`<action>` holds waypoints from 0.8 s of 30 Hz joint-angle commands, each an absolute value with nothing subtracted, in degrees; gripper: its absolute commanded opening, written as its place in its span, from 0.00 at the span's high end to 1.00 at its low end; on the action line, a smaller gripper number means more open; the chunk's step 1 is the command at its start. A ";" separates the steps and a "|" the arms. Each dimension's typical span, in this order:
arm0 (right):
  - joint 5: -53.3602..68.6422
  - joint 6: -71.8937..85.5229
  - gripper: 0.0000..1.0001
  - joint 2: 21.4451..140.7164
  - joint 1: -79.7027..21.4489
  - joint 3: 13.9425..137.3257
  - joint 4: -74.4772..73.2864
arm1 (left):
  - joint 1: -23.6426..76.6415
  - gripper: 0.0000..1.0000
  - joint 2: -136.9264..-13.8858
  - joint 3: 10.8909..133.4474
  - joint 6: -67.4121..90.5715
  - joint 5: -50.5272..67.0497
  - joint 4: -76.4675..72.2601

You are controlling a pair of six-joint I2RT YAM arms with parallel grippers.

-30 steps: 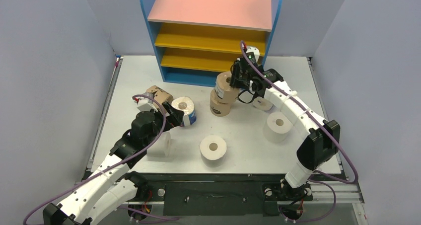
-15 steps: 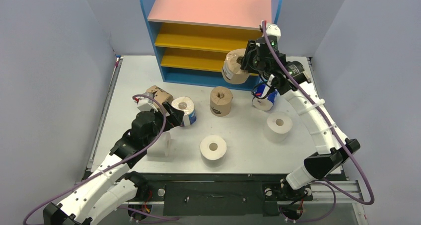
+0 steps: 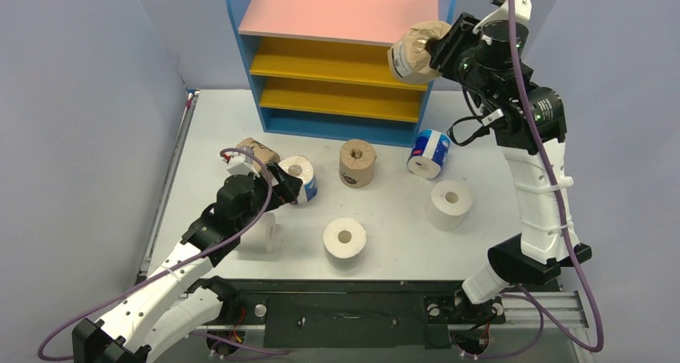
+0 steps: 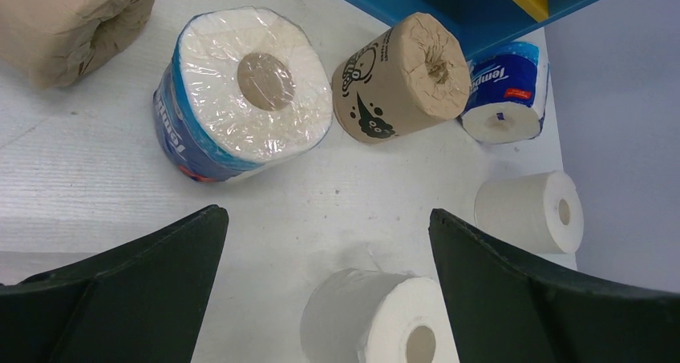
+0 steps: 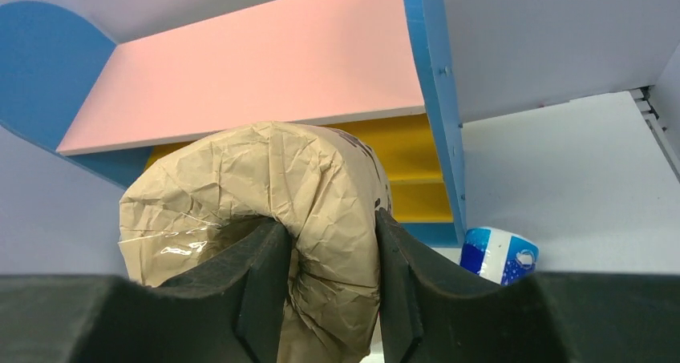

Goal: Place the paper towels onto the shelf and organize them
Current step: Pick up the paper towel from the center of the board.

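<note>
My right gripper (image 3: 439, 46) is shut on a tan-wrapped paper towel roll (image 3: 414, 52), held in the air at the right end of the shelf (image 3: 341, 14), level with its pink top board. In the right wrist view one finger sits in the core of that tan roll (image 5: 265, 171) and the other outside it. My left gripper (image 4: 329, 219) stands open and empty above the table, just short of a blue-and-white roll (image 4: 240, 90). A second tan roll (image 3: 358, 163) stands upright before the shelf. A third tan roll (image 3: 257, 151) lies at the left.
Another blue-and-white roll (image 3: 428, 153) lies near the shelf's right foot. Three plain white rolls rest on the table: one at the front middle (image 3: 345, 239), one to the right (image 3: 450, 203), one under my left arm (image 3: 261, 233). Grey walls close in both sides.
My right arm has lifted the tan roll off the other tan roll and carried it up and right to the shelf's top board. The left arm has barely moved.
</note>
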State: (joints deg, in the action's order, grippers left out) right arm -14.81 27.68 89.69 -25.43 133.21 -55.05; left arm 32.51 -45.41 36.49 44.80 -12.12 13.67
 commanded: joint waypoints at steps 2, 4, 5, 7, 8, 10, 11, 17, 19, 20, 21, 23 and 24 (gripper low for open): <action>-16.50 28.33 0.64 93.03 -23.25 137.07 -53.75 | 32.17 0.03 -45.39 39.24 45.87 -10.78 11.37; -16.67 29.06 0.64 92.83 -23.04 135.20 -51.51 | 32.21 0.03 -45.43 39.20 46.12 -10.59 11.34; -16.43 29.34 0.64 92.20 -23.04 134.44 -50.63 | 32.18 0.03 -45.52 39.29 46.25 -10.49 11.45; -16.36 29.90 0.64 91.53 -23.13 132.45 -48.22 | 32.22 0.03 -45.56 39.44 46.39 -10.46 11.67; -16.35 30.17 0.64 91.47 -23.21 131.77 -47.45 | 32.20 0.03 -45.47 39.36 46.36 -10.50 11.77; -16.48 30.37 0.64 91.52 -23.40 131.45 -46.80 | 32.13 0.03 -45.37 39.13 46.46 -10.73 11.73; -16.45 30.38 0.64 91.74 -23.48 131.47 -46.69 | 32.15 0.03 -45.36 39.07 46.43 -10.83 11.63; -16.60 30.37 0.64 93.25 -23.74 130.65 -45.76 | 32.17 0.03 -45.95 39.58 46.32 -10.81 12.08; -16.57 30.39 0.64 94.03 -23.67 131.09 -45.41 | 32.17 0.03 -45.91 39.39 46.51 -10.85 12.19; -16.60 30.40 0.64 94.57 -23.65 131.37 -45.38 | 32.17 0.03 -45.91 39.33 46.56 -10.78 12.25; -16.61 30.34 0.64 94.88 -23.71 132.07 -45.34 | 32.19 0.03 -45.82 39.30 46.67 -10.76 12.34; -16.22 30.40 0.64 95.85 -23.77 132.73 -45.27 | 32.19 0.03 -45.87 39.34 46.72 -10.80 12.37; -16.15 30.32 0.64 96.00 -23.84 132.77 -45.27 | 32.18 0.03 -45.88 39.40 46.74 -10.81 12.47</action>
State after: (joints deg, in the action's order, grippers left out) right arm -15.64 29.61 94.41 -23.33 130.47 -49.93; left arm 32.51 -45.93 36.69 46.30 -11.27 13.72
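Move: The right hand already holds the brown paper towel by the wall of its tube, up by the shelf's right end; the middle of the pink top board lies about 24 cm ahead, 16 cm to the left and some 12 cm below. On the table, about 45 cm below this hand, the other brown roll stands 3 cm ahead and 12 cm left, the blue-wrapped roll 8 cm ahead and 9 cm right. From the left hand the pink board is roughly 35 cm ahead, 12 cm right and 18 cm above. With the brown paper towel still pinched by the wall of its tube, the right hand rises about a centimetre, then reaches forward towards the pink top board, about 4.5 cm in all, sinking as it goes to end some 3 cm lower than it began. The wrist keeps nearly its attitude, fingers still pointing forward, the grip doesn't change, and the last part of the reach is slower and almost level. ##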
